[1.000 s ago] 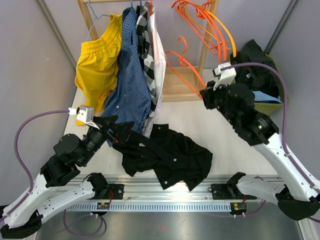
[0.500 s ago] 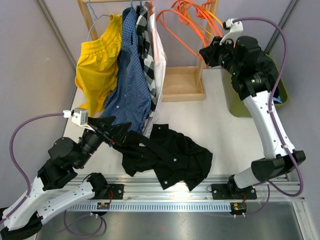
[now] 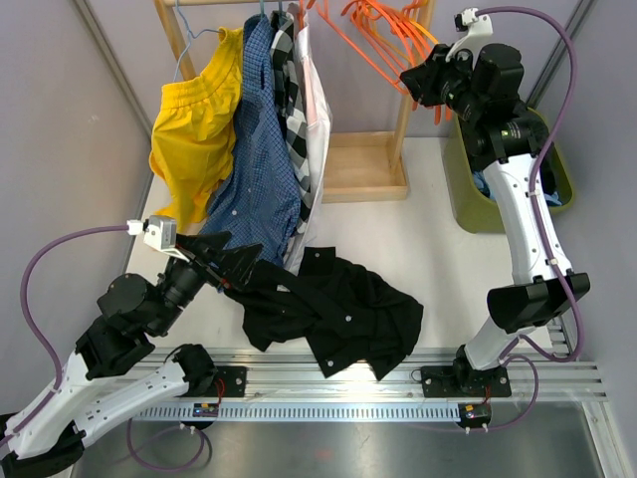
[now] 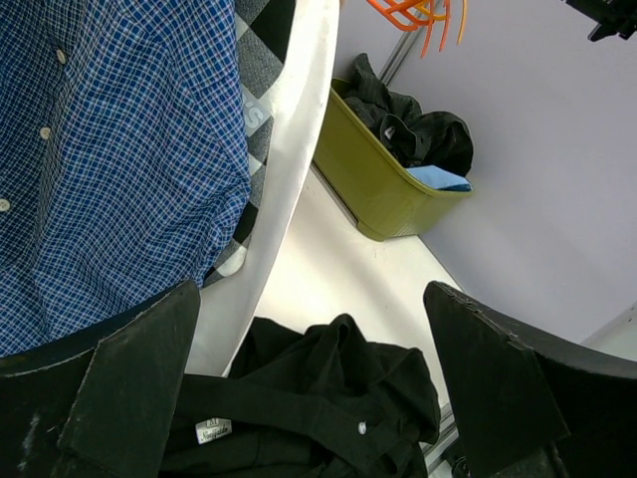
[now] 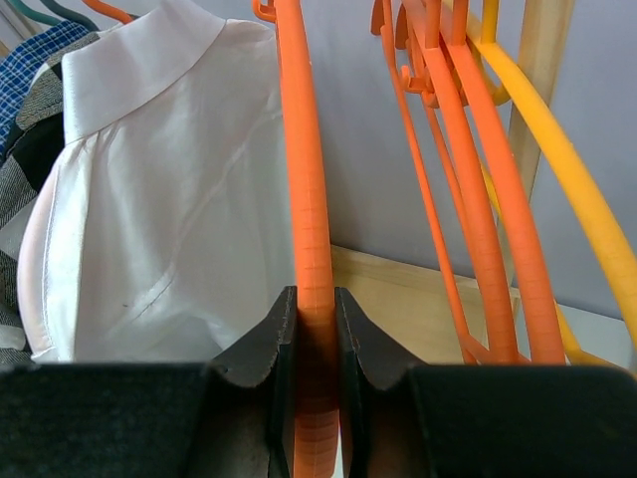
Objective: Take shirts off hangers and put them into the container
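Note:
A black shirt (image 3: 328,309) lies crumpled on the table, and the left wrist view shows it (image 4: 318,398) below my left gripper (image 4: 309,299). That gripper (image 3: 239,261) is open and empty over the shirt's left edge. Yellow (image 3: 194,119) shorts and blue-check (image 3: 261,149), black-and-white check (image 3: 291,90) and white (image 3: 317,110) shirts hang on the rack. My right gripper (image 3: 413,85) is raised at the rack's right post. It (image 5: 316,299) is shut on an orange hanger (image 5: 304,149), beside several bare orange hangers (image 3: 388,30). The olive-green container (image 3: 478,199) at the right holds a black shirt (image 4: 418,129) and a light blue one (image 4: 438,177).
The wooden rack has a flat base (image 3: 363,169) on the table and an upright post (image 3: 406,110) close to my right gripper. A metal rail (image 3: 338,373) runs along the near table edge. Grey walls close in on both sides.
My right arm has swung up and back from beside the container to the rack top, carrying the orange hanger up among the bare ones. The left arm has barely shifted.

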`<state>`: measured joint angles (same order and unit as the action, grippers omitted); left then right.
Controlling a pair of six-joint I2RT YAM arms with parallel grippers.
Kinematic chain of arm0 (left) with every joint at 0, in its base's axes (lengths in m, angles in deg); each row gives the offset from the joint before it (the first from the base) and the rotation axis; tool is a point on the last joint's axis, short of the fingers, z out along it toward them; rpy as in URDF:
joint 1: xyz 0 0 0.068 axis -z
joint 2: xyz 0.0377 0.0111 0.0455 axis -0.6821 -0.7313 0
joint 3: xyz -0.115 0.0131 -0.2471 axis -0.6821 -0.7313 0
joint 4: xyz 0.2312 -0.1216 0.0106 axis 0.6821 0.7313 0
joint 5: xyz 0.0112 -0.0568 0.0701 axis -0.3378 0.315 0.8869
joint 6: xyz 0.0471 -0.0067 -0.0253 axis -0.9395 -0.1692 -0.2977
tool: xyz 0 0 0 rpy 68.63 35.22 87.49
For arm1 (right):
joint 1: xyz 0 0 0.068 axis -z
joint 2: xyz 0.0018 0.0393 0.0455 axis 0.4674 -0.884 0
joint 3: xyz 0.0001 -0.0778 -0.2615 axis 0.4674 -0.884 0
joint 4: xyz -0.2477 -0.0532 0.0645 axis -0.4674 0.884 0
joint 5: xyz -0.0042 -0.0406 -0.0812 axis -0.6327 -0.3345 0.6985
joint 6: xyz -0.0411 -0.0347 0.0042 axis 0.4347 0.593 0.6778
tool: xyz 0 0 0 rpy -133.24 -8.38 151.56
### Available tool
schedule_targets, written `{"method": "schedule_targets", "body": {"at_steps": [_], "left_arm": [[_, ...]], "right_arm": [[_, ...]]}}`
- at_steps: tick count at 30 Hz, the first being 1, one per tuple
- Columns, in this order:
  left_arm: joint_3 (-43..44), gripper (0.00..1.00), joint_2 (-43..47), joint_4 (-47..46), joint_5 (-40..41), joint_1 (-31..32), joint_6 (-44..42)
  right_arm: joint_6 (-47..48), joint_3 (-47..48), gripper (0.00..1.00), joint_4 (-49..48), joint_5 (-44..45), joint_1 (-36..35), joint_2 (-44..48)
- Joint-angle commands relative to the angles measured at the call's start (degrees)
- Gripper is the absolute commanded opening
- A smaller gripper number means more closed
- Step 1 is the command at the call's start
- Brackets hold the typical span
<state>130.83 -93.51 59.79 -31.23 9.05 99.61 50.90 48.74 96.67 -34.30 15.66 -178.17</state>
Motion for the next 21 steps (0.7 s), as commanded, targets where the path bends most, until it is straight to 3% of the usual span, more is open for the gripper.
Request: {"method": "schedule_targets", "body": {"at_steps": [1, 9, 19, 20, 21], "left_arm": [[0.26, 0.99, 0.32, -2.03, -0.18, -0.11, -0.01], [0.17, 0.99, -0.03, -2.65, -0.44, -0.11, 0.6], [0.34, 0.99, -1.17, -3.17, -0.88, -0.11, 0.78], [0.43, 0.99, -1.26, -3.17, -0.88, -0.11, 0.87], [0.43, 0.99, -1.26, -3.17, -0.88, -0.11, 0.96]], "right_arm": [[-0.66, -0.02, 0.0, -2.09, 2.38, 0.17, 0.88], [-1.62, -6.26, 0.0, -0.6, 13.62, 0.17, 3.78], [-1.71, -12.94, 0.0, -3.5, 13.03, 0.17, 7.21], [-1.71, -13.29, 0.07, -3.67, 12.07, 0.17, 7.3], [-1.71, -13.73, 0.22, -4.28, 11.62, 0.17, 7.56]]}}
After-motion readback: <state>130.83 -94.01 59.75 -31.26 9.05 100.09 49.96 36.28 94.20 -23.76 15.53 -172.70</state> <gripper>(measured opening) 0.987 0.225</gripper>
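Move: The rail spot for the held orange hanger is about 15 cm ahead of the right hand, 4 cm left and 10 cm above. The cluster of empty hangers is centred some 9 cm ahead and 2 cm right, 3 cm above the hand; the white shirt hangs about 18 cm left, 6 cm ahead and 15 cm below. From the left hand, that spot is roughly 45 cm ahead, 25 cm right and 20 cm up. The empty orange hanger, still pinched by its near end, is lowered about 5 cm and carried some 3 cm right by the right hand, away from the white shirt and in against the hung hangers. The wrist turns about 10 degrees clockwise and tips slightly down; the hand then eases up and back a little, its fingers still shut on the hanger. ##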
